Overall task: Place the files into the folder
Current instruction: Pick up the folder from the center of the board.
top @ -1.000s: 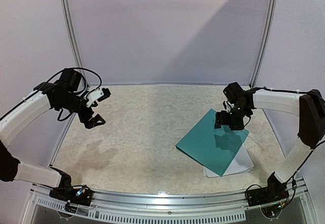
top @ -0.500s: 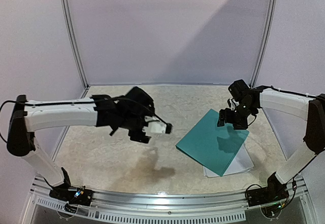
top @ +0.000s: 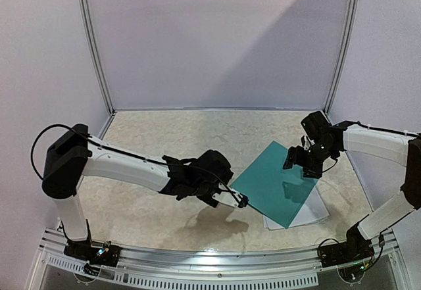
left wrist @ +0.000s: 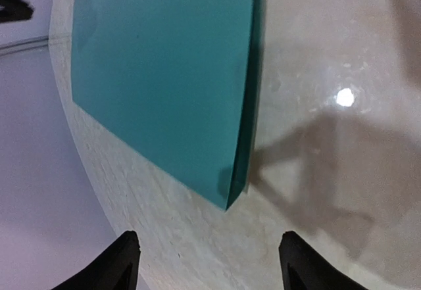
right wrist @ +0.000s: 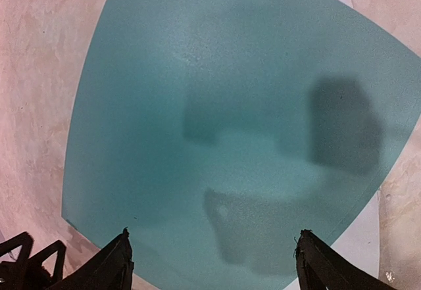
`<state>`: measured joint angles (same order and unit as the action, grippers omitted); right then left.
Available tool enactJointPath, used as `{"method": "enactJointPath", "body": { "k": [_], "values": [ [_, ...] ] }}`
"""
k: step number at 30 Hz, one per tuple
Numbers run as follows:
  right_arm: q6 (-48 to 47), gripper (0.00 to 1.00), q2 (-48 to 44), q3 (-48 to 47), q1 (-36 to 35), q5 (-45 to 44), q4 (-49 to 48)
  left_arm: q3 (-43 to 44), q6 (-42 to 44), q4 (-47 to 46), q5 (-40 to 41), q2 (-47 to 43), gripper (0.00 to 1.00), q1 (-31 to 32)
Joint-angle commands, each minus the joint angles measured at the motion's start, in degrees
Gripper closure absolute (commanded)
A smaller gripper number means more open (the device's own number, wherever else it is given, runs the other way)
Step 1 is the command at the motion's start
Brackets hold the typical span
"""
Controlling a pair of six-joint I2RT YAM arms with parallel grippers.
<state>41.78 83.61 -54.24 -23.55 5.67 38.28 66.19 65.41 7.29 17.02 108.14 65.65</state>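
The closed teal folder (top: 279, 181) lies flat at the right of the table, on top of the white files (top: 310, 216), which stick out at its near right and near left sides. My left gripper (top: 241, 202) is low at the folder's left corner, jaws apart, nothing between them. In the left wrist view that corner of the folder (left wrist: 227, 198) points at the gap of the gripper (left wrist: 207, 254). My right gripper (top: 301, 161) hovers open above the folder's far part. Below the right gripper (right wrist: 214, 250) the folder (right wrist: 230, 106) fills the view, a strip of files (right wrist: 358, 250) beside it.
The beige speckled tabletop (top: 151, 139) has a metal rail (top: 197, 260) along its near edge. White walls with metal posts (top: 92, 47) close the back and sides. The left arm (top: 125, 165) stretches across the table's middle.
My left arm has swung from the far left across the table down to the folder's left corner, its jaws narrowing a little. The right gripper has drifted slightly right.
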Motion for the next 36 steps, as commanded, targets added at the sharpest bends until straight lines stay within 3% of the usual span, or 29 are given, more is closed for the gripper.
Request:
{"method": "enactJointPath", "body": {
  "k": [1, 8, 17, 24, 33, 36],
  "values": [
    [-0.8, 0.14, -2.8, -0.5, 0.2, 0.3, 1.5, 1.8, 1.6, -6.0, 0.1, 6.1, 0.27, 2.3],
    [0.0, 0.14, -5.8, -0.3, 0.1, -3.2, 2.5, -3.8, 4.7, -17.1, -1.0, 5.9, 0.33, 1.6],
    [1.5, 0.14, -9.6, 1.1, 0.2, -5.2, 5.1, -4.1, 6.3, -31.2, 0.7, 11.4, 0.42, 1.8],
    [1.2, 0.14, -13.4, 2.8, 0.2, -7.0, 5.8, -4.0, 6.4, -33.9, 1.1, 13.5, 0.46, 1.4],
    [-0.8, 0.14, -14.7, 2.3, 0.2, -6.4, 5.8, -6.7, 8.6, -50.4, 1.7, 15.8, 0.56, 0.7],
    [-1.6, 0.14, -14.8, 1.5, 0.2, -6.3, 6.3, -5.6, 8.6, -50.7, 0.8, 16.4, 0.58, -0.2]
  ]
}}
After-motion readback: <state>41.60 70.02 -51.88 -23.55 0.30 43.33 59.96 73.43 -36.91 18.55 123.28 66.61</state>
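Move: The left hand is just short of the folder's left corner, which lies about 3 cm to its right, 1 cm ahead and 5 cm below. The folder's middle is about 16 cm to the hand's right and level with it. The papers, mostly under the folder, centre some 22 cm right and 3 cm back. From the right hand, the folder's middle lies about 7 cm left, level with it and 7 cm below. Bring the left gripper about 6 cm right onto the folder's left corner, dipping some 3 cm at once and then easing slightly forward while staying low. Tilt its fingers up about 20 degrees towards level and close them partway around the corner, without shutting. Meanwhile lift the open right hand about 5 cm, drifting right and back from the folder. ##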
